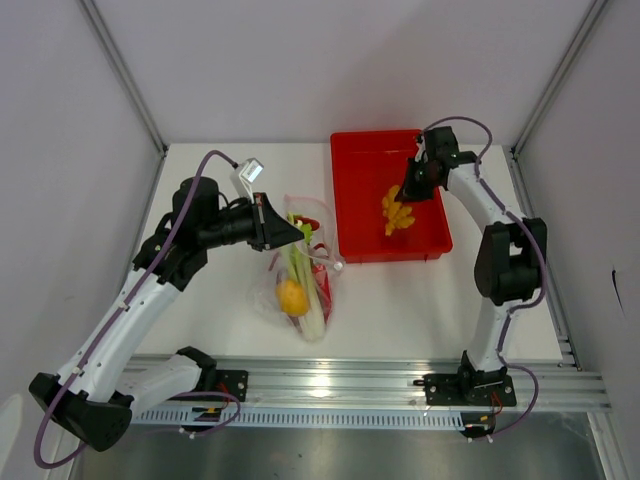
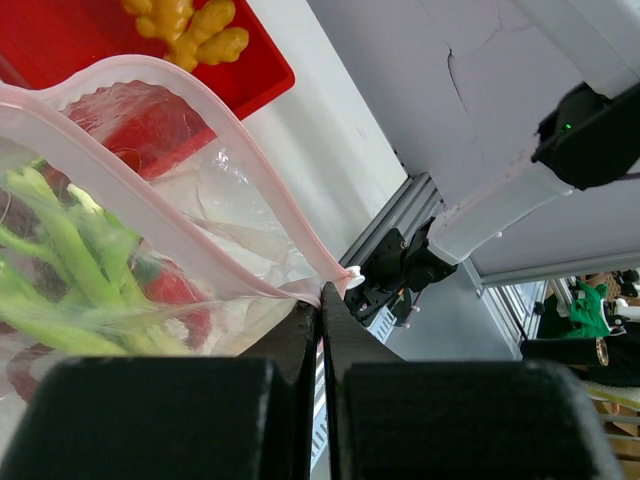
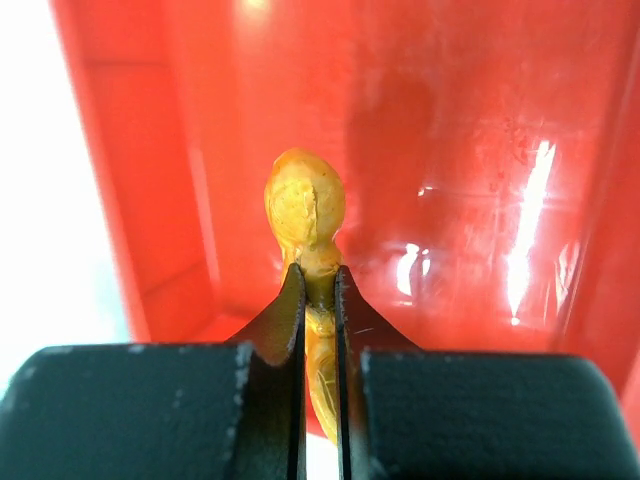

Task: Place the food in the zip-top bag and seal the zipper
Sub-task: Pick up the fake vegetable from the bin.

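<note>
The clear zip-top bag (image 1: 268, 292) lies on the table left of the tray. It holds a green-and-white stalk (image 1: 304, 272), a red lobster (image 1: 309, 222) and a round orange piece (image 1: 292, 297). My left gripper (image 1: 290, 232) is shut on the bag's mouth edge, and its tips (image 2: 322, 300) pinch the pinkish zipper (image 2: 200, 110) near one corner. The mouth gapes open, with the stalk (image 2: 60, 250) and lobster (image 2: 150, 125) showing through the plastic. My right gripper (image 1: 408, 192) reaches into the tray, shut (image 3: 320, 280) on a knobbly yellow food piece (image 3: 305, 205).
The red rectangular tray (image 1: 360, 160) sits at the back right and its walls surround my right gripper (image 3: 450, 150). An aluminium rail (image 1: 370, 385) with both arm bases runs along the near edge. White walls and frame posts close in the table on three sides.
</note>
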`<state>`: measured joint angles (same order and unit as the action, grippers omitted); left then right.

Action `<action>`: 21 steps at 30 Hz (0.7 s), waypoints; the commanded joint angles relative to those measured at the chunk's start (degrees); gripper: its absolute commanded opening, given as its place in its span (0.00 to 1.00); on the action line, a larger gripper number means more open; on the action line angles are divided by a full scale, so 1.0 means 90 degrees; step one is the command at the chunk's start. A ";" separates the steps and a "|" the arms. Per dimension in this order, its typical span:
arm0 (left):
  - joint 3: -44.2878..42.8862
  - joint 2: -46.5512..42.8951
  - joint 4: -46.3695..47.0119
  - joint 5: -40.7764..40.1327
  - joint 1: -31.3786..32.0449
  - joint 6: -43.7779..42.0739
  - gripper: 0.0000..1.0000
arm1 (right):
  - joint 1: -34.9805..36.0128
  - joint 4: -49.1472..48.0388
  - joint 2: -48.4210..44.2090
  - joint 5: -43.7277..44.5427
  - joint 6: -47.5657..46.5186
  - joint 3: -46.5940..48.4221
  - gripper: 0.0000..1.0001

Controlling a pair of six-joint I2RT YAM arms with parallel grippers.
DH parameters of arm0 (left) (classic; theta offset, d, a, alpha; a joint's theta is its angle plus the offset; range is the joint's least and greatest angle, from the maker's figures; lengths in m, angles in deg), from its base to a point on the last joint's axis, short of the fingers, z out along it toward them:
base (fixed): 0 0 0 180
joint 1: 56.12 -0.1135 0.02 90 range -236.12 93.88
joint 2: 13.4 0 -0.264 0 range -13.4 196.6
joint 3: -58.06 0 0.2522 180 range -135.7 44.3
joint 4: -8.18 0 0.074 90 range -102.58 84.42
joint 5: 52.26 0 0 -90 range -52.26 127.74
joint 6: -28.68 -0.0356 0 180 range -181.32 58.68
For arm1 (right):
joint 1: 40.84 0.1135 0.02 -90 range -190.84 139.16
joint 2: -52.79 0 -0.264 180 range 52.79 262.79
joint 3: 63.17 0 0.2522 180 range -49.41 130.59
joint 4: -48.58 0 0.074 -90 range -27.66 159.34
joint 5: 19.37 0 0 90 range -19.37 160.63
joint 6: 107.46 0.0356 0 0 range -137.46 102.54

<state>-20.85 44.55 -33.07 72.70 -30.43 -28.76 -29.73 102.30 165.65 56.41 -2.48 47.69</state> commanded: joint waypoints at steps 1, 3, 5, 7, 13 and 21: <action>-0.0076 -0.0053 0.0427 0.0188 -0.0052 0.0045 0.01 | 0.0015 -0.0251 -0.0898 -0.0080 0.0190 -0.0017 0.00; -0.0076 -0.0033 0.0427 0.0169 -0.0052 0.0035 0.00 | 0.0034 -0.0261 -0.1103 -0.0255 0.0269 -0.0008 0.00; -0.0066 -0.0014 0.0427 0.0168 -0.0052 0.0016 0.01 | 0.0064 -0.0300 -0.1464 -0.0402 0.0414 0.0002 0.00; -0.0066 0.0025 0.0427 0.0168 -0.0052 0.0015 0.01 | 0.0152 -0.0319 -0.1844 -0.0588 0.0532 0.0012 0.00; -0.0105 0.0074 0.0447 0.0168 -0.0052 0.0025 0.01 | 0.0805 -0.0077 -0.2393 -0.0784 0.0825 0.0567 0.00; -0.0096 0.0084 0.0427 0.0139 -0.0052 0.0025 0.01 | 0.1840 0.0666 -0.2384 -0.0003 0.0748 0.1905 0.00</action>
<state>-20.85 45.53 -32.65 72.67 -30.43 -28.79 -15.50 105.17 145.76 53.22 4.03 60.22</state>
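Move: The right hand already holds the yellow fake vegetable, raised some 9 cm off the bottom of the red bin. From that hand the open mouth of the bag lies about 20 cm back, 20 cm left and 14 cm higher. The bin's middle is some 4 cm ahead, 2 cm left and 10 cm below; the yellow fruit in the bag about 27 cm back, 24 cm left and 8 cm below. From the left hand the mouth is some 4 cm ahead, 3 cm right and 4 cm below. Rising fast, almost straight up at first, the right hand then sweeps left and back as it keeps climbing, about 24 cm up in all, 11 cm left and 8 cm back, carrying the vegetable away from the bin and nearer the bag's mouth. Its steeply down-pointing fingers tip up some 30 degrees and keep their pinch. The left hand keeps hold of the bag's rim, all but still. ##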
